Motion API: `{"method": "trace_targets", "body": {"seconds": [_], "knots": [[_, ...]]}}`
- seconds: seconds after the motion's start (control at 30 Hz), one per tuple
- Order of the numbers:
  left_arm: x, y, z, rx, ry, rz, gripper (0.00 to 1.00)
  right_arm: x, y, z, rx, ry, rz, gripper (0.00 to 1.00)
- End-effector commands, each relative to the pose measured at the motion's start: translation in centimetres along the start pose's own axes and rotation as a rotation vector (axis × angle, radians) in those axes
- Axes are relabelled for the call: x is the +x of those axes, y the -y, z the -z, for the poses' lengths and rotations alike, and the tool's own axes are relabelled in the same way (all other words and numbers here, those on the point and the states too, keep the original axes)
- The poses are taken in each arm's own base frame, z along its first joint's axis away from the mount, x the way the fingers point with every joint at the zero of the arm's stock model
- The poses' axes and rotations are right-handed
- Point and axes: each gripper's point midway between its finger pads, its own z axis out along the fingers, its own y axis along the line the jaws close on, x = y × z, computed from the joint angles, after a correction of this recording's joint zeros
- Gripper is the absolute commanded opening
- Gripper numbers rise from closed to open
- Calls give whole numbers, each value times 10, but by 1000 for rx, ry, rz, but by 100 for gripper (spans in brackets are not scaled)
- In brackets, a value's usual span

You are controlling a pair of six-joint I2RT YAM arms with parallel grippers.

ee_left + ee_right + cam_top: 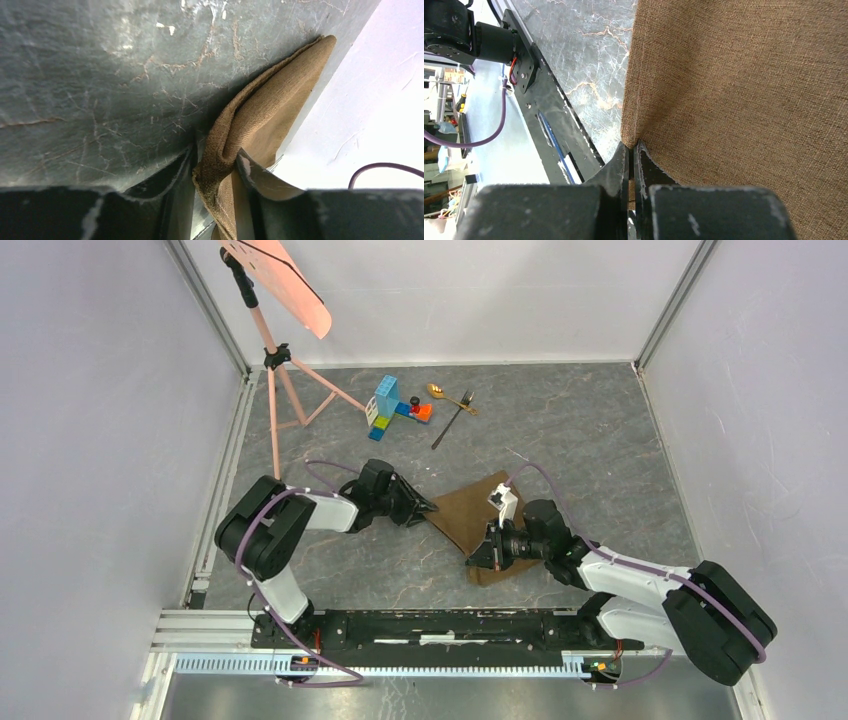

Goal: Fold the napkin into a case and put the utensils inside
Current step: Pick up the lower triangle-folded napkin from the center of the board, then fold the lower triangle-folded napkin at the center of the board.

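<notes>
The brown napkin (470,515) lies on the dark table between both arms, partly folded into a pointed shape. My left gripper (428,510) is at its left corner. In the left wrist view the cloth (260,115) is bunched into a fold between the fingers, and the gripper (216,152) is closing on it. My right gripper (478,558) is shut on the napkin's near edge (749,100), its jaws (633,146) nearly together with cloth pinched between them. The gold spoon (440,393) and the dark fork (455,418) lie at the far middle of the table, apart from both grippers.
Colourful toy blocks (393,408) stand just left of the utensils. A pink tripod (285,380) holding a pink panel stands at the far left. White walls enclose the table on three sides. The arms' mounting rail (440,625) runs along the near edge.
</notes>
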Motion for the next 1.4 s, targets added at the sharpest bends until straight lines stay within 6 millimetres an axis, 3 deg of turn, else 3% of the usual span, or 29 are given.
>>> {"method": "trace_targets", "body": {"seconds": [0.0,0.2,0.33,0.43,0.57,0.7,0.93,1.2,1.37], "knots": [[-14,-19,-2,-58,42,-57,29,-7,-10,0,-53,25,34,0],[-30,-46,29,-204,67,-106,3,8,-14,-3,-92,-34,55,0],[-26,-68,65,-381,55,-106,2,21,-29,-8,-167,-73,35,0],[-27,-72,86,-512,70,-78,2,24,-38,-7,-231,-67,-12,0],[-36,-56,103,-656,137,-64,2,31,-26,-5,-206,-77,-61,0],[-33,-30,95,-755,183,-82,2,38,-4,-1,-140,-94,-112,0],[-33,-14,71,-985,193,-109,2,45,15,1,-82,-137,-93,0],[-42,0,50,-1000,252,-106,2,44,41,6,51,-156,-22,0],[-38,21,44,-1007,298,-165,2,39,41,7,54,-152,14,2]]}}
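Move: The napkin's left corner already lies between the left hand's open pads, right at the hand point. The napkin's middle is roughly 11 cm to that hand's right and 4 cm back; the fork lies some 19 cm ahead and 4 cm right, the toy blocks about 20 cm ahead and 6 cm left. From the right hand, already gripping the napkin's near-left edge, that corner is about 11 cm ahead, 8 cm left and 3 cm lower. The left fingers shut on the napkin's left corner and pinch it while the hand draws about 7 cm left and 4 cm back, rises, then returns part-way right and forward; the wrist rolls nearly 60 degrees until the fingers point straight down. The right hand keeps its pinch, follows 2 cm left and back, returns slightly past its start, and sinks about 3 cm overall. ##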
